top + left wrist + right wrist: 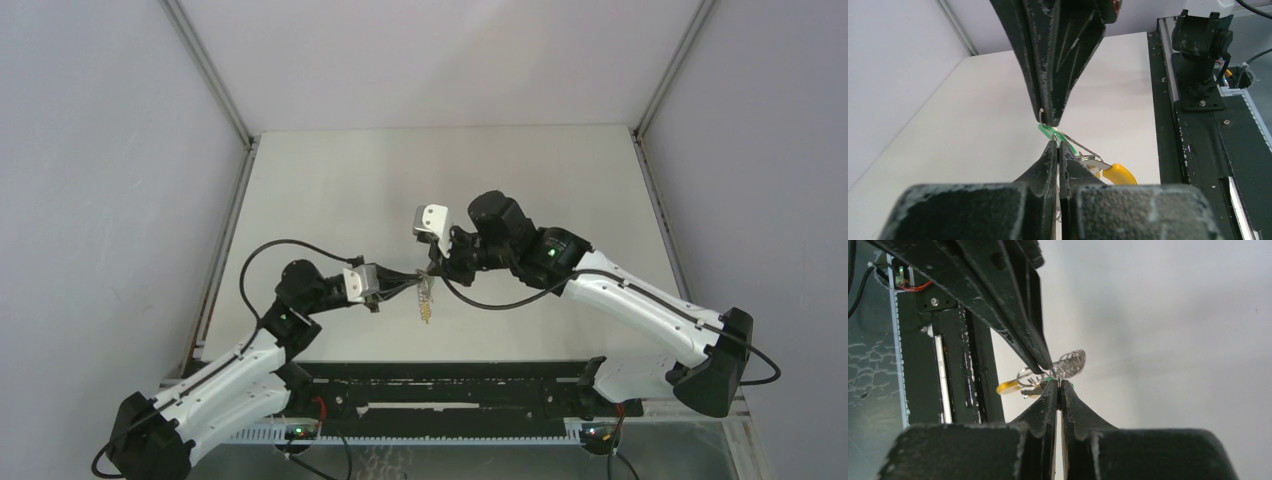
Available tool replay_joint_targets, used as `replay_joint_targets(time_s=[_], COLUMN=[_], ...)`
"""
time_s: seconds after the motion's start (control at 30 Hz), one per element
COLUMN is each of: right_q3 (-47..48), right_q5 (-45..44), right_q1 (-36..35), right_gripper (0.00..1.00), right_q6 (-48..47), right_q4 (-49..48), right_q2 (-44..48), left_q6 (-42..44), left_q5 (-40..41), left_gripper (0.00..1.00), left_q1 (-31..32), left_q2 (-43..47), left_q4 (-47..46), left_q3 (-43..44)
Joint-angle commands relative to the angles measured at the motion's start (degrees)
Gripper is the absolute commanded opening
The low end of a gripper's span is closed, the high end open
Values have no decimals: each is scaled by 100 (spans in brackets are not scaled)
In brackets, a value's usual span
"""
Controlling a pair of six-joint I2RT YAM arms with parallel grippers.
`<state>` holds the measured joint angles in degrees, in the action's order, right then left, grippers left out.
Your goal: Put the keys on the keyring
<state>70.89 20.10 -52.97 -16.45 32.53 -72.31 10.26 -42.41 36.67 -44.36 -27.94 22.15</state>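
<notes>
Both grippers meet tip to tip above the middle of the table. In the right wrist view my left gripper's fingers (1018,335) come in from the upper left and pinch the grey beaded keyring (1071,363). My left gripper (1057,144) is shut on its thin wire, and the keyring (1083,146) shows edge-on. My right gripper (1058,382) is shut on the green key (1048,378), whose head shows on both sides of the tips. The yellow key (1119,173) hangs from a small ring below, seen in the top view as a dangling cluster (427,304).
A black rail (450,385) with the arm bases runs along the table's near edge, to the right of the keys in the left wrist view. The white tabletop (400,180) is enclosed by grey walls on the left, right and back.
</notes>
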Motion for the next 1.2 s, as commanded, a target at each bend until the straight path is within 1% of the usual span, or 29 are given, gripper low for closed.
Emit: replay_joint_targets(time_s=[0.0,0.17,0.33,0.5,0.53,0.67,0.8,0.9,0.97,1.07,1.17], right_q3=[307,307,85,-465,-575,-1141,-1529,-1643,-1715,-1745,-1758], right_q5=[43,68,121,-9,-52,-718,-863,-1166,-1280,-1431,-1455], right_q1=[225,275,284,621,686,834,1043,1096,1108,1180,1263], right_gripper=[0,0,0,0,0,0,0,0,0,0,0], right_q6=[319,398,270,174,223,606,1029,1248,1332,1349,1357], right_q4=[-251,-27,-193,-273,-281,-389,-313,-147,-220,-480,-993], right_q2=[-59,-209,-31,97,91,97,128,-153,-427,-979,-1455], left_q6=[42,-303,-276,122,128,120,70,33,29,36,45], left_q5=[-228,-143,178,1160,1385,2093,2454,2524,2555,2580,2588], left_gripper=[0,0,0,0,0,0,0,0,0,0,0], left_q1=[81,80,82,82,80,78,78,78,78,79,78], left_q2=[206,373,301,328,365,505,551,527,530,531,514], left_q4=[-284,-955,-959,-275,-256,-303,-374,-409,-414,-414,-415], left_q3=[99,-128,-173,-96,-113,-228,-281,-282,-290,-291,-303])
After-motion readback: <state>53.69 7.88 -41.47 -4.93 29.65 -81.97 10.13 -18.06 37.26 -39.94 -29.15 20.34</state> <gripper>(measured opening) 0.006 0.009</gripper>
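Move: The left fingers hold the keyring and the right fingers hold the green tag with its keys, almost tip to tip. For the left hand, the green tag is roughly 2 cm to the right and about 1 cm above, neither ahead nor back; the yellow clip hangs some 5 cm back, 1 cm right and 6 cm below. For the right hand, the keyring's end is about 2 cm left, 1 cm back, roughly level. Take the green tag and keys away from the keyring: ease the right gripper a little forward, then sweep it down about 17 cm and 9 cm to the right, tipping the fingers down. Lift the left gripper up and slightly back, then swing it forward and left away from the tag, turning some 25 degrees counter-clockwise. Keep both grippers shut on what they hold. ##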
